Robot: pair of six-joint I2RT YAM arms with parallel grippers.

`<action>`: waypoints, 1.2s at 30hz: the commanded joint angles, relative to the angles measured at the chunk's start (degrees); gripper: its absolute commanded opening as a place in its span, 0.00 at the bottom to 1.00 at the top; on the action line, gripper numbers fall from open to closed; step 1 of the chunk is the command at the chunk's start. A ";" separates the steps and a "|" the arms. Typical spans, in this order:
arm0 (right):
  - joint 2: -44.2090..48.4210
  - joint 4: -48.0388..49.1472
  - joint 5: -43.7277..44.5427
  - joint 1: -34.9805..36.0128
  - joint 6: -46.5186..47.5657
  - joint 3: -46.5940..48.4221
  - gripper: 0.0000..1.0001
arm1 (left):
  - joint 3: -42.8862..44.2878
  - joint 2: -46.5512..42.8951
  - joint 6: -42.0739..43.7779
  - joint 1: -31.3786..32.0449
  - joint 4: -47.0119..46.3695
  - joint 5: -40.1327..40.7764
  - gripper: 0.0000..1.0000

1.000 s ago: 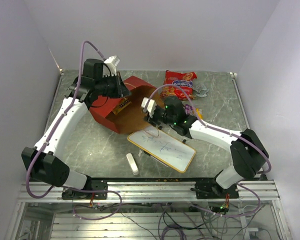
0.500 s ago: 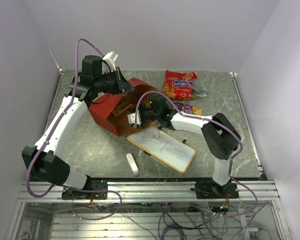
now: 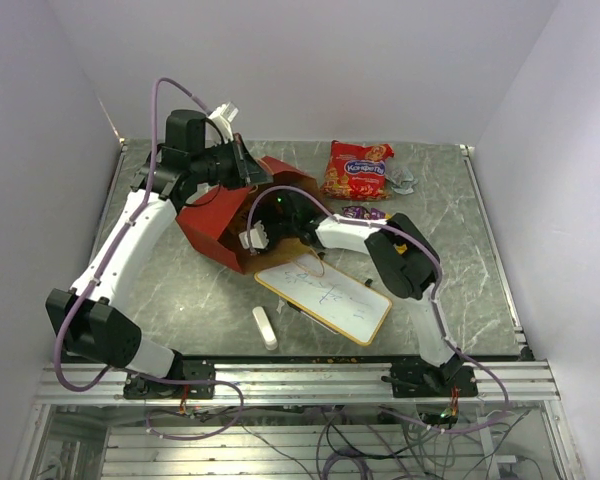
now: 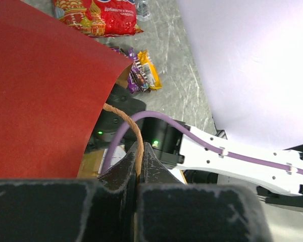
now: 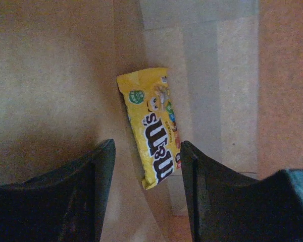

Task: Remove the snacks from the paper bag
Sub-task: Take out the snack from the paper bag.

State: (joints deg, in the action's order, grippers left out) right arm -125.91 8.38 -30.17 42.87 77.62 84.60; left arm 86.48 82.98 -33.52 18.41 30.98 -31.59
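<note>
The red paper bag [image 3: 212, 222] lies on its side with its mouth toward the right. My left gripper [image 4: 136, 171] is shut on the bag's twine handle [image 4: 133, 132] and holds the upper edge up. Inside, a yellow candy pack [image 5: 152, 125] lies on the brown kraft floor. My right gripper [image 5: 146, 174] is open inside the bag, and the pack's near end sits between its fingertips without touching them. In the top view the right wrist [image 3: 278, 214] sits in the mouth and its fingers are hidden. A red-orange snack bag [image 3: 358, 170], purple and yellow packs [image 3: 365, 212] and a silvery wrapper [image 3: 402, 181] lie on the table.
A white whiteboard [image 3: 325, 295] with a yellow rim lies just in front of the bag mouth, under the right forearm. A small white eraser stick [image 3: 265, 327] lies near the front edge. Walls close in the table on the left, back and right.
The right arm has reached leftward into the bag mouth, and its jaws have widened. The left gripper has kept its hold on the handle, barely moving.
</note>
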 commanded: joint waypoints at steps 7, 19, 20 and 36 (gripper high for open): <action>-8.38 2.93 3.22 0.39 2.43 6.47 0.55 | -0.26 1.13 -2.23 -0.05 -2.07 -5.21 0.07; -16.35 7.96 4.24 0.28 2.69 13.95 0.55 | 2.21 2.46 1.74 0.19 3.60 -6.28 0.07; -16.80 8.04 3.79 0.21 2.63 14.75 0.55 | 2.29 2.52 1.90 0.40 3.90 -6.22 0.07; -16.68 10.74 2.58 -1.78 1.04 14.88 0.11 | 3.00 2.31 2.49 0.91 4.96 -4.93 0.07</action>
State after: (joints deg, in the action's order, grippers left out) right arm -142.61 16.95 -26.65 41.65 79.55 100.09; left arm 88.97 86.15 -31.22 19.11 36.18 -36.23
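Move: The yellow M&M's packet lies inside the tilted paper bag, about 7 cm ahead of the right hand, 4 cm to its left and 4 cm lower. From that hand the purple snacks outside are some 24 cm to the right and 2 cm ahead, and the big red candy bag about 22 cm right and 11 cm ahead. The left hand, already on the bag's handle, has the packet roughly 11 cm ahead, 3 cm left and 27 cm below. Slide the right gripper deeper into the paper bag, fingers half open, about 7 cm forward with a drift to the left, sinking some 3 cm early on and then going level. At the packet, close the fingers and pinch it across its middle, easing slightly right as they shut. Keep the left gripper shut on the rope handle, letting it settle down and back a little. ##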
